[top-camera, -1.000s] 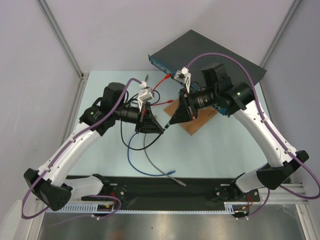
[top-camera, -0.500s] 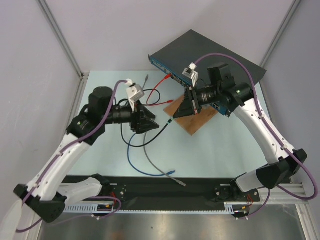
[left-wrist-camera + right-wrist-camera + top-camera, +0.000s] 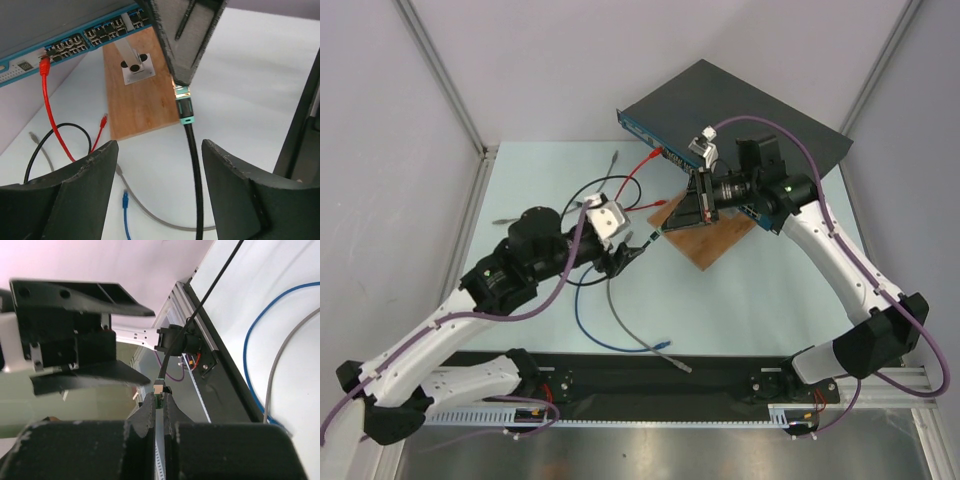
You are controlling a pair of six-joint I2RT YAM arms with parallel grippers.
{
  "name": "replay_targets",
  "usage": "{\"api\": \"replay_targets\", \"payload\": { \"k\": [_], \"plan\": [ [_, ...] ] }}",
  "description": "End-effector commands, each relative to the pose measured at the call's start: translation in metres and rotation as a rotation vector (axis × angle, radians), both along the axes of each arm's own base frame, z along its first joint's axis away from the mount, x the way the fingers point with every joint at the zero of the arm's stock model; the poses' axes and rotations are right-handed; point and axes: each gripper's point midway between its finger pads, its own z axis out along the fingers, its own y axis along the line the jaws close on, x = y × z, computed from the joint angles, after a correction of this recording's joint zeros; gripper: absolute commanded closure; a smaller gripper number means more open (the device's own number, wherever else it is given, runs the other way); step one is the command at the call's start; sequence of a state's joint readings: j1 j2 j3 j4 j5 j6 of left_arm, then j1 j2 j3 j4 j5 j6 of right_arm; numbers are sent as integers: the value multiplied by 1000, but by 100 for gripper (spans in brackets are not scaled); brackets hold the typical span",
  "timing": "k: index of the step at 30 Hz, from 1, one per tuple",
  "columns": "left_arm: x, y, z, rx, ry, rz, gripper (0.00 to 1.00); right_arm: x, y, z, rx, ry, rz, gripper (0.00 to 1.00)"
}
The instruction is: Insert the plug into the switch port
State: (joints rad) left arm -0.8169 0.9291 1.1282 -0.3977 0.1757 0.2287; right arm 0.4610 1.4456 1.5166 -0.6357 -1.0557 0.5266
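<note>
The plug (image 3: 183, 104), teal-booted on a black cable (image 3: 194, 170), is pinched at its tip by my right gripper (image 3: 658, 234), which is shut on it above the near-left corner of the wooden board (image 3: 705, 238). The right wrist view shows the plug (image 3: 159, 388) between closed pads. My left gripper (image 3: 628, 254) stands open just left of the plug; the cable runs between its spread fingers (image 3: 85, 195) without touching them. The switch (image 3: 740, 105) lies at the back, its blue port strip (image 3: 90, 37) facing the board, with a red cable (image 3: 47, 90) plugged in.
A metal bracket (image 3: 135, 70) is screwed to the board. Loose blue (image 3: 588, 325) and grey (image 3: 630, 330) cables lie on the table between the arms, and a black loop (image 3: 590, 200) and a red lead (image 3: 645, 203) lie left of the board.
My left gripper has let go of the plug, opened and moved slightly toward the back. My right gripper has shut on the plug and holds it beside the board.
</note>
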Motion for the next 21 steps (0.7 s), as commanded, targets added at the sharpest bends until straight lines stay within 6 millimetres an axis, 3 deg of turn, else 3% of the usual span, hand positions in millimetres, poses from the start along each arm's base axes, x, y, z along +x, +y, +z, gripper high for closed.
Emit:
{"api": "replay_targets", "payload": {
  "k": [1,5,16,21],
  "plan": [
    [10,-1,9,50,-122,63,27,-12,-2,23,58,-24,10,100],
    [6,-9,-4,103,-147,53,28,-12,-2,21,57,-19,4,100],
    [17,-19,-7,112,-132,78,41,-11,-1,18,63,0,6,100],
    [15,-23,-8,105,-129,65,57,-11,-2,17,61,9,3,100]
  ]
}}
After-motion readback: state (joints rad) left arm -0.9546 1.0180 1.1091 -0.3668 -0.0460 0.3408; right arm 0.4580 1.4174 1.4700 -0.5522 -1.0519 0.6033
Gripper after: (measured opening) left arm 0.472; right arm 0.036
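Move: The plug on the black cable, its head still pinched in the right fingers, is some 4 cm to the left hand's right, 2 cm ahead and 2 cm lower. From the left hand, the wooden board lies roughly 17 cm ahead, 16 cm right and 33 cm below, and the switch's middle about 30 cm ahead, 23 cm right and 17 cm below. From the right hand point, the plug's body is about 2 cm left, straight to the side and 1 cm lower. Closing around the black cable just behind its plug, the left fingers come from wide to about half open, with a firm pinch not yet made. The left hand sinks about 3 cm and goes 2 cm right with a little forward, towards the plug, rolling some 10 degrees so its left side rises. The right hand stays in place and keeps its pinch on the plug's head. ##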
